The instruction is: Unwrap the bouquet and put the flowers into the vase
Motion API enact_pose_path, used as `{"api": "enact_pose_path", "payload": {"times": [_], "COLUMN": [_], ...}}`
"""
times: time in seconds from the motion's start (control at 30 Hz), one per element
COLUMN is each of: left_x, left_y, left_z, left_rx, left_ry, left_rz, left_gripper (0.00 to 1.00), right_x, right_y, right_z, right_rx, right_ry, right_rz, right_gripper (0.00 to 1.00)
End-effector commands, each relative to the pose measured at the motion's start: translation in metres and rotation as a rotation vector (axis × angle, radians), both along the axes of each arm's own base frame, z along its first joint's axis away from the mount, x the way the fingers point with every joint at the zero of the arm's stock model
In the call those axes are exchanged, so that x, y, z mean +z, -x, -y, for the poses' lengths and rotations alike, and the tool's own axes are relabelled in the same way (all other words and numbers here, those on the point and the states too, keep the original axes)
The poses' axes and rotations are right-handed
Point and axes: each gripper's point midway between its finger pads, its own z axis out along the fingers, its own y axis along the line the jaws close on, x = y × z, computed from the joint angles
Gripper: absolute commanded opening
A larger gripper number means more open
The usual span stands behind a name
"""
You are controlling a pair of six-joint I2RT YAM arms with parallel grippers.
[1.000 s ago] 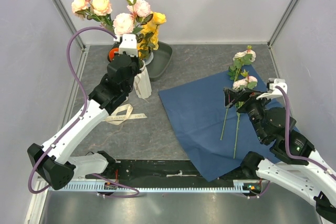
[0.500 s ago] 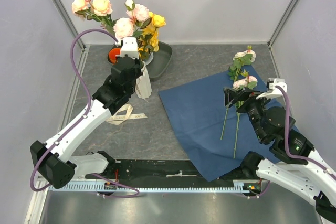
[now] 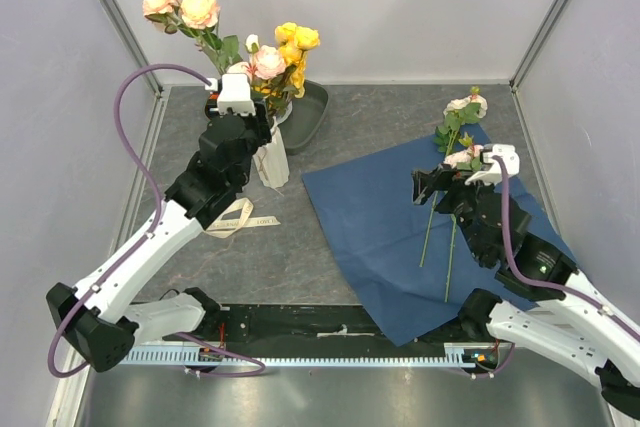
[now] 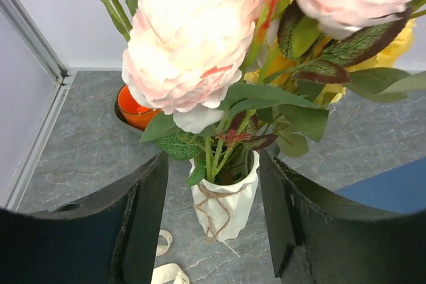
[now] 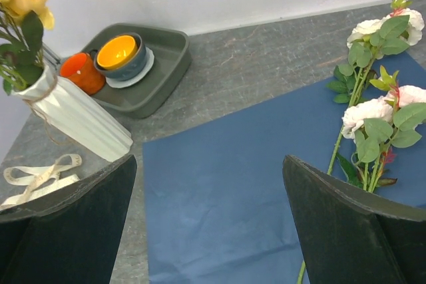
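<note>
The white ribbed vase [image 3: 271,163] stands left of centre and holds pink, peach and yellow flowers [image 3: 268,62]. My left gripper [image 4: 213,164] hangs above it, open. Its jaws stand either side of the green stems and the vase [image 4: 223,204] rim, touching neither. Two more pale pink flowers [image 3: 458,139] lie on the flattened blue paper [image 3: 375,232] at the right, blooms toward the back. My right gripper [image 5: 206,164] is open and empty over that paper [image 5: 226,197], with the lying flowers [image 5: 369,118] just beyond its right finger.
A dark grey tray [image 5: 163,64] with orange bowls [image 5: 116,51] sits behind the vase. The cream ribbon [image 3: 232,219] lies loose on the table in front of the vase. Enclosure walls close in the left, back and right sides.
My left gripper has gone from shut on the stems to open, and the blooms in the vase have spread apart. My right gripper has shifted a little left over the paper.
</note>
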Motion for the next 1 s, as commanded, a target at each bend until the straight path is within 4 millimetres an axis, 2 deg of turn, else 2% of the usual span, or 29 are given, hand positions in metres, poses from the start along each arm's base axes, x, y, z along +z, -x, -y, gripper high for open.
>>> {"api": "enact_pose_path", "payload": {"times": [0.0, 0.17, 0.27, 0.3, 0.33, 0.37, 0.4, 0.43, 0.5, 0.53, 0.63, 0.73, 0.77, 0.8, 0.87, 0.9, 0.97], "left_x": [0.035, 0.050, 0.063, 0.070, 0.072, 0.076, 0.079, 0.082, 0.084, 0.085, 0.084, 0.083, 0.081, 0.080, 0.078, 0.077, 0.077], "left_y": [0.010, 0.023, 0.039, 0.050, 0.055, 0.062, 0.075, 0.084, 0.104, 0.108, 0.130, 0.147, 0.150, 0.158, 0.164, 0.169, 0.170], "left_z": [-0.003, 0.016, 0.041, 0.056, 0.064, 0.072, 0.089, 0.096, 0.118, 0.123, 0.146, 0.163, 0.167, 0.173, 0.179, 0.182, 0.184], "left_rx": [-0.011, -0.148, -0.307, -0.406, -0.457, -0.510, -0.614, -0.666, -0.801, -0.831, -0.977, -1.068, -1.087, -1.122, -1.155, -1.170, -1.175], "left_ry": [0.072, 0.062, 0.054, 0.061, 0.035, 0.015, 0.008, 0.005, 0.000, 0.003, 0.033, 0.049, 0.056, 0.061, 0.055, 0.053, 0.050], "left_rz": [0.096, 0.117, 0.162, 0.181, 0.196, 0.215, 0.228, 0.242, 0.261, 0.262, 0.254, 0.237, 0.226, 0.222, 0.214, 0.210, 0.207], "left_gripper": [0.64, 0.64, 0.64, 0.64, 0.64, 0.64, 0.64, 0.64, 0.64, 0.64, 0.64, 0.62, 0.62, 0.62, 0.61, 0.61, 0.61], "right_x": [-0.014, -0.059, -0.097, -0.107, -0.126, -0.138, -0.152, -0.163, -0.184, -0.192, -0.215, -0.237, -0.243, -0.253, -0.257, -0.263, -0.269], "right_y": [-0.010, -0.029, -0.044, -0.048, -0.058, -0.060, -0.064, -0.069, -0.072, -0.074, -0.078, -0.084, -0.085, -0.084, -0.090, -0.092, -0.094], "right_z": [-0.007, -0.012, -0.012, -0.011, 0.005, 0.004, 0.008, 0.020, 0.027, 0.036, 0.059, 0.065, 0.065, 0.059, 0.060, 0.059, 0.065], "right_rx": [-0.026, -0.102, -0.117, -0.120, -0.169, -0.143, -0.157, -0.192, -0.217, -0.251, -0.345, -0.322, -0.309, -0.275, -0.261, -0.257, -0.284], "right_ry": [0.032, 0.168, 0.216, 0.212, 0.219, 0.200, 0.203, 0.196, 0.201, 0.194, 0.177, 0.080, 0.055, 0.031, 0.036, 0.050, 0.080], "right_rz": [-0.037, -0.170, -0.295, -0.331, -0.394, -0.440, -0.480, -0.508, -0.565, -0.587, -0.639, -0.667, -0.677, -0.709, -0.716, -0.738, -0.750], "right_gripper": [0.98, 0.98, 0.98, 0.98, 0.98, 0.98, 0.98, 0.98, 0.98, 0.98, 0.92, 0.77, 0.65, 0.59, 0.44, 0.42, 0.42]}}
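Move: The inner flower, the pink rose whose stem lies nearer the vase, has its middle about 9 cm ahead of the right hand, 8 cm to its right and 31 cm below. The outer flower's middle is roughly 3 cm ahead, 13 cm right and at the same depth. The vase stands 12 cm ahead and 26 cm left, about 21 cm lower. From the left hand, the inner flower lies 2 cm ahead, 37 cm right and 33 cm below; the vase is 3 cm ahead, 3 cm right and 22 cm below. Onto the inner flower's stem the right hand swoops down about 27 cm, working forward and right, tipping its fingers down some 45 degrees and half closing them late, the stem between the tips but not yet pinched. The already-open left hand backs up and away from the filled vase, then swings right and back towards the paper, turning clockwise and staying open. ##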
